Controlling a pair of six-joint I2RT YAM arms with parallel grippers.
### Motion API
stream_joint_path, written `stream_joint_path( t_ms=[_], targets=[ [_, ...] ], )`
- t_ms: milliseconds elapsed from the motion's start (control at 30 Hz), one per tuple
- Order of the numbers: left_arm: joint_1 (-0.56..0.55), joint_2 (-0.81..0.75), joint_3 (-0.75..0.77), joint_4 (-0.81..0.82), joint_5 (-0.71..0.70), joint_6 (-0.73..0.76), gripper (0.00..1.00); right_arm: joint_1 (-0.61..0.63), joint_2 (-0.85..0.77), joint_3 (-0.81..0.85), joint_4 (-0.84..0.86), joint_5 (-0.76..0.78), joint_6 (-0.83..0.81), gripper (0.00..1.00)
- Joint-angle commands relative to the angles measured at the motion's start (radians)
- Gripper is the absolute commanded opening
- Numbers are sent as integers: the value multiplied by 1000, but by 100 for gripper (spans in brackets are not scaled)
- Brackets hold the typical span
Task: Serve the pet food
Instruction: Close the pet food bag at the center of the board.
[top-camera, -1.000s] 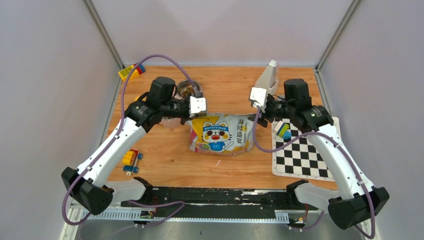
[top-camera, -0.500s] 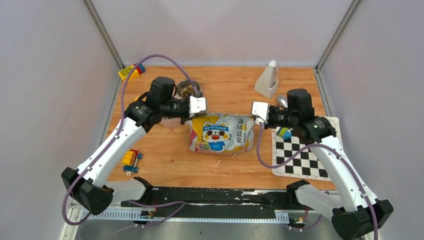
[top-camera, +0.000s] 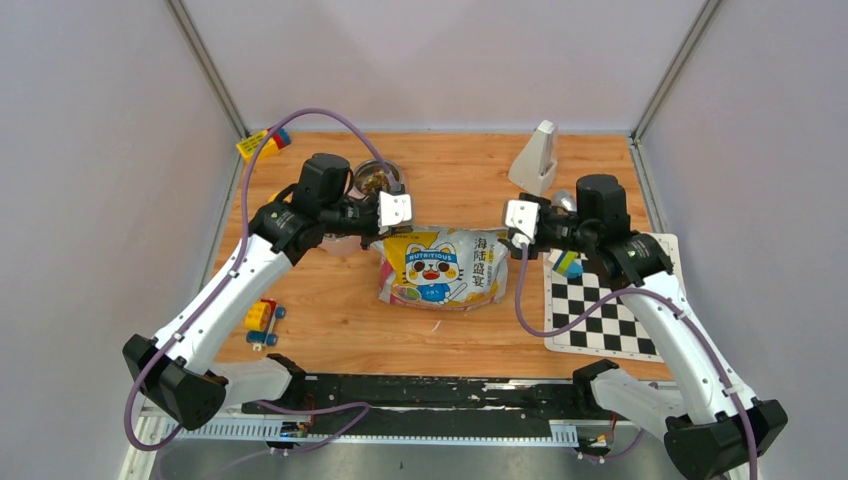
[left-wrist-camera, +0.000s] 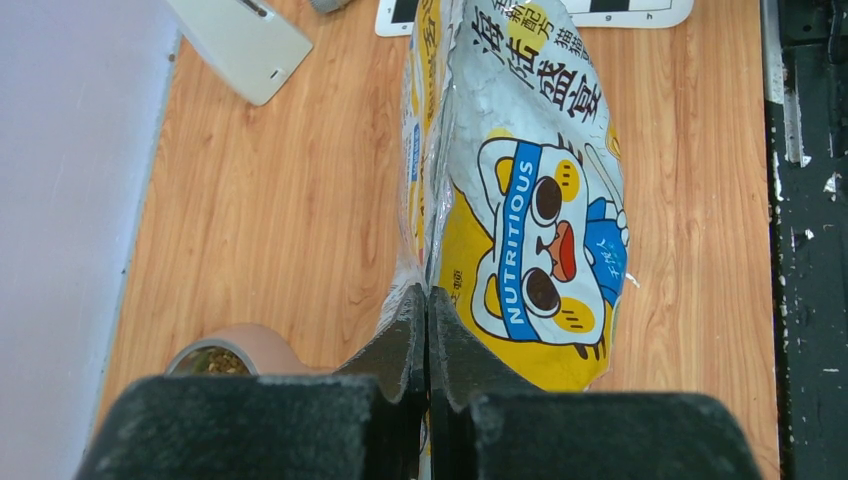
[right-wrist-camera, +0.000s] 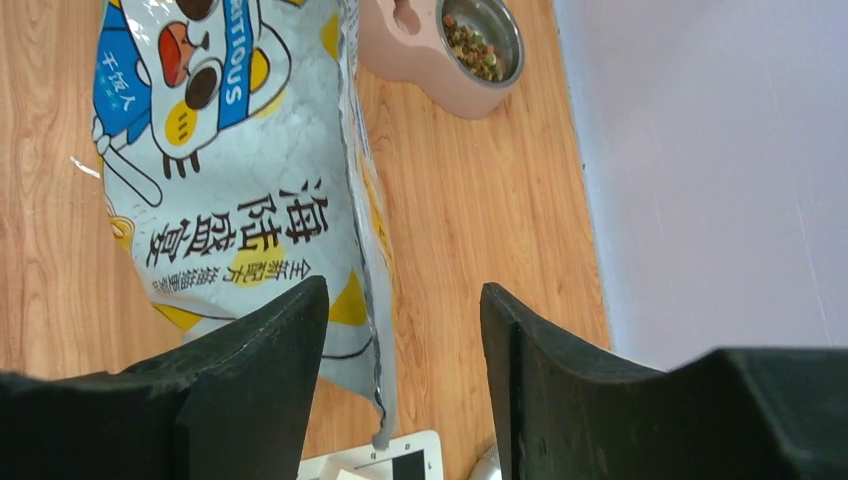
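The pet food bag (top-camera: 440, 268), yellow and white with a cartoon cat, is held upright over the wooden table. My left gripper (top-camera: 397, 212) is shut on the bag's top left edge; in the left wrist view its fingers (left-wrist-camera: 410, 335) pinch the crinkled rim of the bag (left-wrist-camera: 530, 200). My right gripper (top-camera: 520, 218) stands open at the top right corner, and the bag's silver edge (right-wrist-camera: 365, 250) lies between its fingers (right-wrist-camera: 290, 330) without being gripped. Brown pet food (right-wrist-camera: 470, 45) fills one steel cup of the pink bowl (top-camera: 375, 180).
A white wedge-shaped object (top-camera: 535, 158) stands behind the right gripper. A checkerboard mat (top-camera: 605, 300) with a blue-and-yellow block (top-camera: 567, 263) lies to the right. A toy car (top-camera: 262, 320) sits at the left, a yellow toy (top-camera: 262, 142) at the back left corner.
My right gripper has turned a little at the bag's right corner. The left gripper and the bag have stayed put.
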Motion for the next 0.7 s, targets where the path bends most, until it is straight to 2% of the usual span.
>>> stream_joint_path(
  t_ms=[0, 200, 433, 500, 533, 567, 600, 667],
  targets=[
    [9, -22, 28, 27, 16, -19, 0, 69, -1, 4, 103, -22, 21, 58],
    [11, -27, 29, 26, 17, -27, 0, 168, 16, -53, 205, 30, -40, 53],
    [17, -35, 19, 31, 21, -26, 0, 241, 47, -52, 261, 155, -45, 37],
    [17, -38, 16, 31, 24, -24, 0, 246, 48, -58, 269, 192, -55, 28],
    [17, -38, 15, 31, 26, -22, 0, 247, 51, -58, 268, 206, -61, 21],
    [18, -38, 16, 31, 26, -21, 0, 249, 51, -56, 264, 220, -62, 3],
    [18, -37, 15, 31, 26, -20, 0, 250, 52, -51, 254, 233, -63, 0],
    [20, -40, 14, 26, 27, -15, 0, 249, 46, -38, 226, 261, -68, 0]
  ],
)
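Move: The pet food bag stands between the hands. The spot of its top seam that the open right hand goes for lies about 6 cm to its left, level with it; the bag's middle is some 10 cm left, 4 back and 10 below. The toy blocks sit roughly 11 cm right and 1 back of the right hand, the white stand 18 ahead and 5 right, both about 22 below. From the left hand that seam spot is about 11 cm right. The right fingers come to pinch the bag's top seam nearer its middle: standing open around its right end, the hand sweeps about 6 cm left along the seam, bowing slightly back and then forward again, turning just under 10 degrees counter-clockwise, and closes fully. The left hand stays in place and keeps its pinch on the seam's left end. ##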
